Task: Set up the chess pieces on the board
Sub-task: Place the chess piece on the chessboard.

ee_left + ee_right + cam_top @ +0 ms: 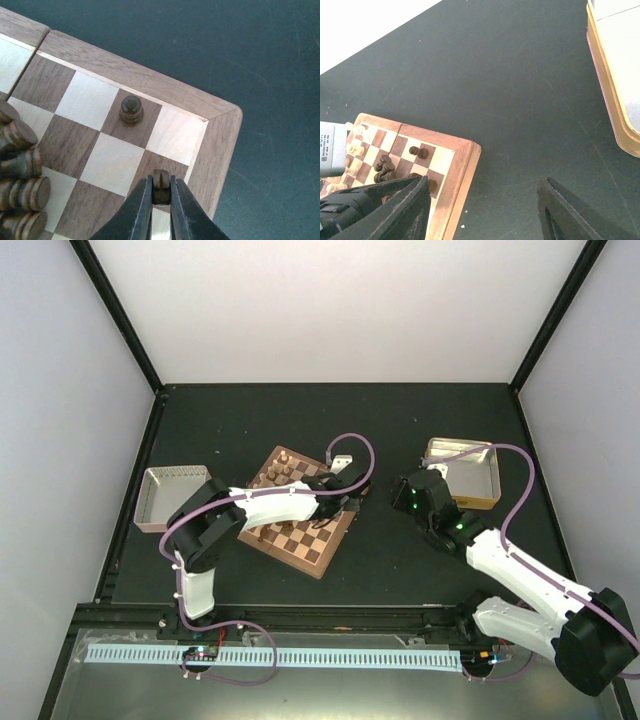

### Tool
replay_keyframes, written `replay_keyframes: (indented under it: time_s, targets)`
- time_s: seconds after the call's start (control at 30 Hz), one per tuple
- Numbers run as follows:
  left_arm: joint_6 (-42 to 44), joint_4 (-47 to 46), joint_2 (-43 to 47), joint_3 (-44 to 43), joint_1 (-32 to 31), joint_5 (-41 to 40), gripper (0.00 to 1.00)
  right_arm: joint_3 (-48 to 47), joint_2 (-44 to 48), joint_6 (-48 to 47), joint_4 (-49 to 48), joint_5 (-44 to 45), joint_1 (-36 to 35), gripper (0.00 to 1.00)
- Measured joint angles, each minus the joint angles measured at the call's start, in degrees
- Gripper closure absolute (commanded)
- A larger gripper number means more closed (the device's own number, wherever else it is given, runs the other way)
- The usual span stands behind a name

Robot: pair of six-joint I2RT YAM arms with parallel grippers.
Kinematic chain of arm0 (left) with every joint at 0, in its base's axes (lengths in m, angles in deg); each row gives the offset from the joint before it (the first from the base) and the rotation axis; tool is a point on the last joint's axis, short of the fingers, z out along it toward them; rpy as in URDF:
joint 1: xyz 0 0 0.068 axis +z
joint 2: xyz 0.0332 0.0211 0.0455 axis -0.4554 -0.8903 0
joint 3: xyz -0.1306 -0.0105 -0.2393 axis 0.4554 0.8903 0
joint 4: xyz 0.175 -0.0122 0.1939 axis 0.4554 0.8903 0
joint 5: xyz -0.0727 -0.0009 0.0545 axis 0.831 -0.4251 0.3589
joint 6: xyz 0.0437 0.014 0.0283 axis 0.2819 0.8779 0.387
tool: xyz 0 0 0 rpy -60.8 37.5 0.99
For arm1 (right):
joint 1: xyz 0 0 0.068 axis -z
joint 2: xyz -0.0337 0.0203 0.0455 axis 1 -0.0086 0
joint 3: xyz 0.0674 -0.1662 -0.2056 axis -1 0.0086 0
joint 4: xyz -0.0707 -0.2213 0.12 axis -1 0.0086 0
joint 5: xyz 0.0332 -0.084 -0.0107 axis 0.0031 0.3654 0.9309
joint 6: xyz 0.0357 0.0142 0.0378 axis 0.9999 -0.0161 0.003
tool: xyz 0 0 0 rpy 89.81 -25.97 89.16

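Note:
The board [312, 552] lies at an angle in the middle of the table. My left gripper [161, 194] is shut on a small dark chess piece [161, 180], holding it over a dark square beside the board's border [215, 150], near a corner. I cannot tell if the piece touches the square. One dark pawn [131, 110] stands upright two squares away. Several dark pieces [22, 185] lie in a heap at the left edge. Pale pieces [285, 468] stand along the far side. My right gripper [482, 210] hangs open over bare table, right of the board [462, 160], holding nothing.
A pale plastic basket [170, 495] sits left of the board. Right of it is a gold-rimmed tray [470, 478], whose rim [607, 85] shows in the right wrist view. The left arm [270, 508] stretches across the board. Black frame posts rise at the table's corners.

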Motion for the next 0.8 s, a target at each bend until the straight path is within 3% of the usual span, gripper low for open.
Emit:
replay_keyframes:
  time_s: [0.43, 0.8]
  targets:
    - [-0.5, 0.9, -0.6, -0.4, -0.3, -0.8, 0.74, 0.1, -0.5, 0.0, 0.0, -0.1, 0.0, 0.4]
    - [-0.4, 1.1, 0.2, -0.3, -0.3, 1.9, 0.5, 0.1, 0.8, 0.0, 0.0, -0.2, 0.0, 0.4]
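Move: The left hand already has the dark chess piece down at its goal, the dark square on the board's right-hand column, one square in from the far right corner; that square is straight below the fingers, about 2 cm down. The standing dark pawn is some 3 cm farther out and 1 cm left, and the heap of fallen dark pieces lies about 7 cm left, level with the hand. From the idle right hand the square is roughly 10 cm left, 3 cm ahead and 12 cm down. The left hand stays low over the dark square, settling only about half a centimetre with hardly any turn of the wrist, while its nearly shut fingers spread slowly at first and then faster, to a little under half open. The pads come off both sides of the dark piece and let go of it, with the fingertips still low around it and the hand just starting to ease back at the end. ##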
